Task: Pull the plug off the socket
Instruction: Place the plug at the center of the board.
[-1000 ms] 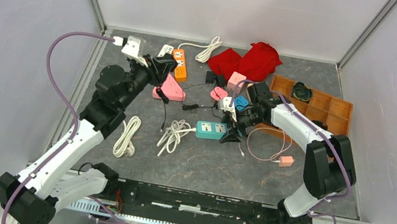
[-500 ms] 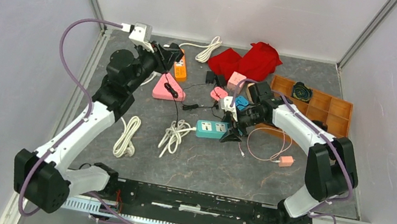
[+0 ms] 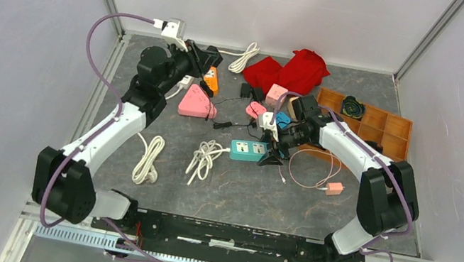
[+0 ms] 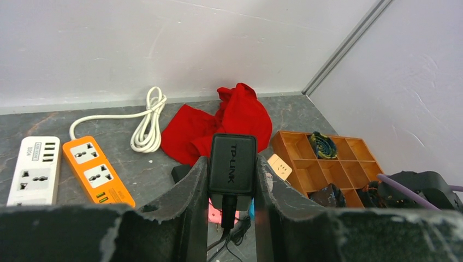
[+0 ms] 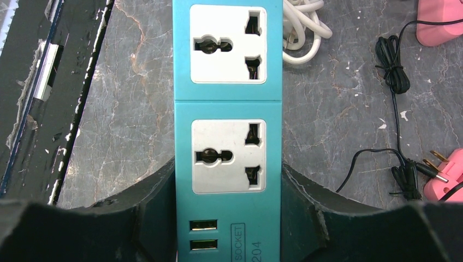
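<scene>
A black TP-LINK plug (image 4: pixel 232 164) sits clamped between my left gripper's (image 4: pixel 231 180) fingers, lifted above the table at the back left, its thin black cable hanging down below it. In the top view the left gripper (image 3: pixel 206 63) hovers by the orange strip. The teal socket strip (image 5: pixel 227 136) is held up above mid-table, and both of its outlets are empty. My right gripper (image 5: pixel 227 177) is shut on the strip's USB end, one finger against each long side. From above, the teal socket strip (image 3: pixel 246 150) lies just left of the right gripper (image 3: pixel 272 154).
An orange power strip (image 4: pixel 98 172) and a white one (image 4: pixel 34 169) lie at the back left. Red cloth (image 3: pixel 290 69) is at the back and a wooden compartment tray (image 3: pixel 374 124) on the right. A pink wedge socket (image 3: pixel 196 104) and white coiled cables (image 3: pixel 202 158) lie near the teal strip.
My left arm has swung toward the back and to the right, carrying the black plug with it. The right gripper and the teal strip have stayed put.
</scene>
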Robot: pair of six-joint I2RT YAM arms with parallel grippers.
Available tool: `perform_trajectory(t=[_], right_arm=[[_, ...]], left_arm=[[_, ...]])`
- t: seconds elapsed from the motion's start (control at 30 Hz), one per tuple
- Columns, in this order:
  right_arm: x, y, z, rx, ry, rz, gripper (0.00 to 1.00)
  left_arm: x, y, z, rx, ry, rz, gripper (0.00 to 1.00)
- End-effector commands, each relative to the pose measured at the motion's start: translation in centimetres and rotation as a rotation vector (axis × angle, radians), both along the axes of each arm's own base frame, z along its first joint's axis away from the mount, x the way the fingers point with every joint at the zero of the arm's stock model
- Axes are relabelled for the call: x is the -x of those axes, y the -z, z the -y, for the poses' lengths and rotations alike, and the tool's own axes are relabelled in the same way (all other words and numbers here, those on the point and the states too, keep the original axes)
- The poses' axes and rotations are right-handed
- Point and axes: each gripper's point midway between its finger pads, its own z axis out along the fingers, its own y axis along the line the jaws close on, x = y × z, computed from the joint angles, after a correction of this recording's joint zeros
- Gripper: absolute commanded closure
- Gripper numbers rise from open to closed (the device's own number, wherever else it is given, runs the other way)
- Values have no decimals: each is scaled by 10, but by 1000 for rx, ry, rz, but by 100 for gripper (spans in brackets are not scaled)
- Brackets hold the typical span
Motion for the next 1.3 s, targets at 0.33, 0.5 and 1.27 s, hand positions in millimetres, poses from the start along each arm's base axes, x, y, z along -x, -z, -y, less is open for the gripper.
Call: perform_trajectory(t=[0.33, 0.5, 1.27], right_arm=[[-4, -17, 1, -37, -10, 64, 100], [-3, -16, 1, -35, -11, 64, 100], [-6, -13, 3, -24, -5, 59, 100]], left_arm=[[-48, -19, 19, 161, 65, 36, 91], [-71, 4, 22, 178, 60, -4, 91], [-130, 185, 31, 87, 92, -329, 71]])
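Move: The left hand already holds the plug high over the board; the black adapter lying there is about 17 cm ahead, 9 cm to its right and 30 cm below. At much the same depth, the orange strip lies some 20 cm ahead and 5 cm left, the pink box 17 cm ahead and 21 cm right, the pink triangle 9 cm ahead and 8 cm left. From the right hand the adapter is roughly 33 cm ahead, 9 cm left and 9 cm below. The left hand lowers its plug about 20 cm and 12 cm forward towards the black adapter, tipping down. ##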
